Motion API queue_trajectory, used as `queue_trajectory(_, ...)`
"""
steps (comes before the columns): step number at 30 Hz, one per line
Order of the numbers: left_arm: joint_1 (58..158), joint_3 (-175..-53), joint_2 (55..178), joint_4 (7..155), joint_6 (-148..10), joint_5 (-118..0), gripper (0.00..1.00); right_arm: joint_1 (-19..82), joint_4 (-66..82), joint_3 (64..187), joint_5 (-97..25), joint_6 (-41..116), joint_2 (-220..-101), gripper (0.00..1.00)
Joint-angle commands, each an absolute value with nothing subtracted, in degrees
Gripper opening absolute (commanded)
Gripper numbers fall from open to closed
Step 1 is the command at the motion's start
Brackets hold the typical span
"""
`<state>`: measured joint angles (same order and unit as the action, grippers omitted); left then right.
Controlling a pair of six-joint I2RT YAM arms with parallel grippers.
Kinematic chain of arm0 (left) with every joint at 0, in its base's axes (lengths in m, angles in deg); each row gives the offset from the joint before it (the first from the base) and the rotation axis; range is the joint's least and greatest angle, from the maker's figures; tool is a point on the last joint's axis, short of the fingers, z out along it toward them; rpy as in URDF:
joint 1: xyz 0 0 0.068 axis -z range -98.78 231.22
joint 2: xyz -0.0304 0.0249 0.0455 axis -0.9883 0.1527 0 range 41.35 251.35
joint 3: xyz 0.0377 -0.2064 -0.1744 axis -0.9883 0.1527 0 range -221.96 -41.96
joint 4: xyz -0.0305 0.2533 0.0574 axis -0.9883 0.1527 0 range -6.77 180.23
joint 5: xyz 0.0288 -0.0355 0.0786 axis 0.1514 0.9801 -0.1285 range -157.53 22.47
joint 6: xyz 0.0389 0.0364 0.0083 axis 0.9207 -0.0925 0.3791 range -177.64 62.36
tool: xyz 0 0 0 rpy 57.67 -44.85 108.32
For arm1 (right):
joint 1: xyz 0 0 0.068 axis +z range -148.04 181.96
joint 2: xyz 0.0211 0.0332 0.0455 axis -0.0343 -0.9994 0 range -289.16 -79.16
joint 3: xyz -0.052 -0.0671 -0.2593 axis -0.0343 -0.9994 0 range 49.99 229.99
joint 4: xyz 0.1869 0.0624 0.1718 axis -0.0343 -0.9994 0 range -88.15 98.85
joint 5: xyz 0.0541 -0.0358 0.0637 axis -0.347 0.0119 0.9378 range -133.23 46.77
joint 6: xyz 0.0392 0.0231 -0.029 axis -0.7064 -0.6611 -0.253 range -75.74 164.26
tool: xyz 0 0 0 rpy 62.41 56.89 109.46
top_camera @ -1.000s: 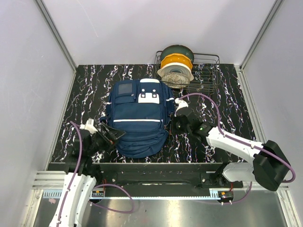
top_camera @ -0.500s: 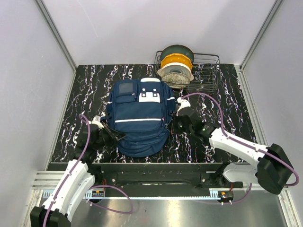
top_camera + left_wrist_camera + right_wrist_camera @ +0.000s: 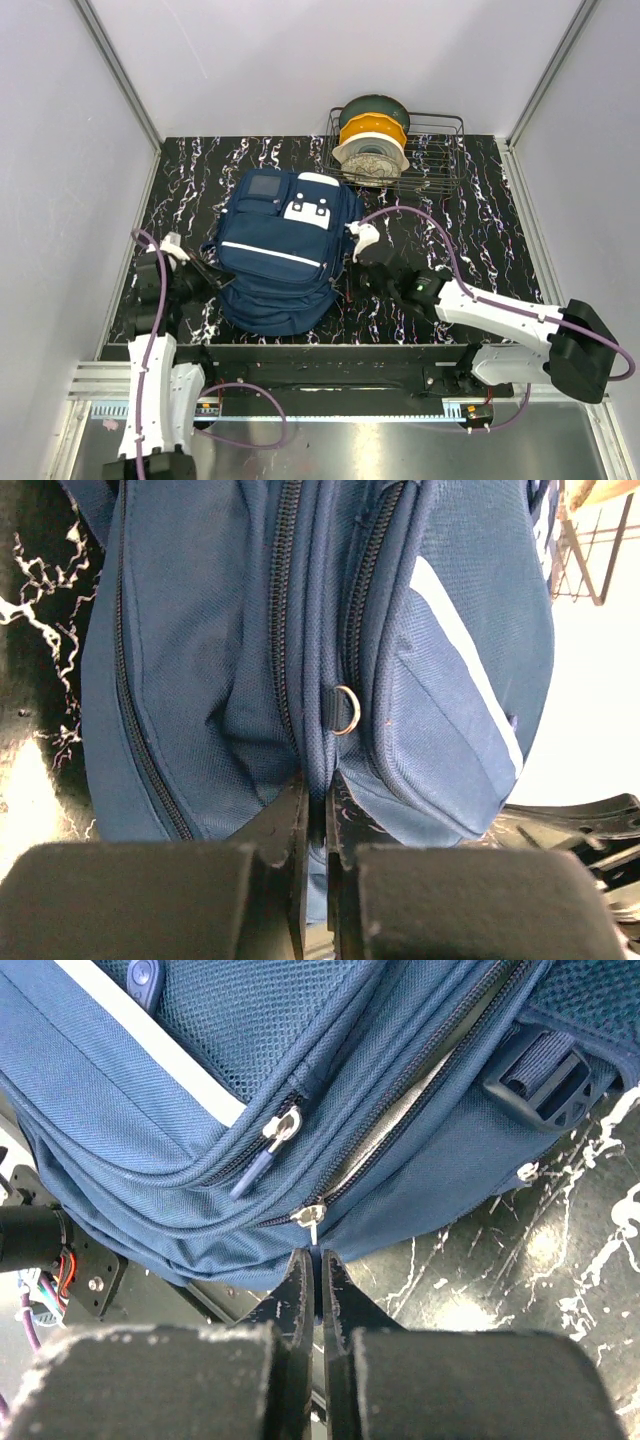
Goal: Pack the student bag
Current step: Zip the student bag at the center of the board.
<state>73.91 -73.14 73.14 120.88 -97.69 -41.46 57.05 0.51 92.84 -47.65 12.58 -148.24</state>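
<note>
The student bag (image 3: pixel 285 262), a navy backpack with white patches and a thin white stripe, lies flat mid-table, its top tilted to the right. At its lower left edge my left gripper (image 3: pixel 212 281) is shut on a fold of the bag's fabric (image 3: pixel 318 765), just below a small metal ring (image 3: pixel 345 709). At the bag's right side my right gripper (image 3: pixel 352 272) is shut on the main zip's pull (image 3: pixel 316 1237). That zip (image 3: pixel 400 1125) is partly parted, and pale grey lining shows inside. A second zip with a blue pull tab (image 3: pixel 262 1160) is closed.
A wire basket (image 3: pixel 440 150) at the back right holds stacked plates and bowls. Grey walls enclose the black marbled table (image 3: pixel 470 230) on three sides. A buckle on the bag (image 3: pixel 545 1080) lies near the right gripper.
My left gripper has shut on the bag's lower left edge and drawn leftward. The bag has shifted left and turned slightly. The right gripper followed left, still holding the zip pull.
</note>
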Motion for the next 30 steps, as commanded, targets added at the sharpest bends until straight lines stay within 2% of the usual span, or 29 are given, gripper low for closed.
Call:
queue_trajectory(1, 61.9, -77.38, 74.65, 114.0, -90.78, -29.87, 0.0, 56.98, -0.82, 95.26, -55.68, 15.95, -149.47, 0.0)
queue_trajectory(5, 58.02, -76.77, 77.55, 112.67, -90.25, -24.46, 0.0, 54.8, -3.36, 98.41, -62.38, 19.91, -152.98, 0.0)
queue_trajectory(8, 57.49, -77.2, 77.65, 113.81, -88.84, -24.81, 0.0, 49.01, -2.76, 98.51, -60.9, 20.7, -154.92, 0.0)
queue_trajectory(12, 57.14, -76.15, 77.82, 113.99, -88.49, -23.41, 0.0, 46.62, 1.89, 98.42, -62.12, 24.39, -154.66, 0.0)
queue_trajectory(23, 56.61, -76.77, 79.4, 115.04, -86.65, -21.82, 0.0, 36.86, 13.58, 102.64, -51.76, 28.26, -163.97, 0.0)
queue_trajectory(30, 56.43, -76.68, 79.85, 114.78, -86.56, -21.47, 0.0, 33.87, 14.74, 107.65, -48.06, 27.39, -170.39, 0.0)
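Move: The right hand already pinches the zip pull at the bag's right edge; the still-open zip runs towards the bag's far right corner, about 26 cm ahead, 5 cm right and roughly level. The white face patch lies some 22 cm ahead, 10 cm left and 4 cm higher, the white stripe about 9 cm ahead, 21 cm left and 3 cm higher. From the left hand, that corner is roughly 25 cm ahead, 39 cm right and level. With its fingers shut on the zip pull, the right hand draws the slider forward about 15 cm along the bag's right edge towards the far right corner, past the white stripe and up beside the mesh side pocket, ending a little to the right and about level while the fingers tip up some 5 to 10 degrees. The left hand keeps its pinch on the seam at the bag's near left edge and holds nearly in place against that pull, only easing about a centimetre left and rolling some 10 degrees, left side down. ##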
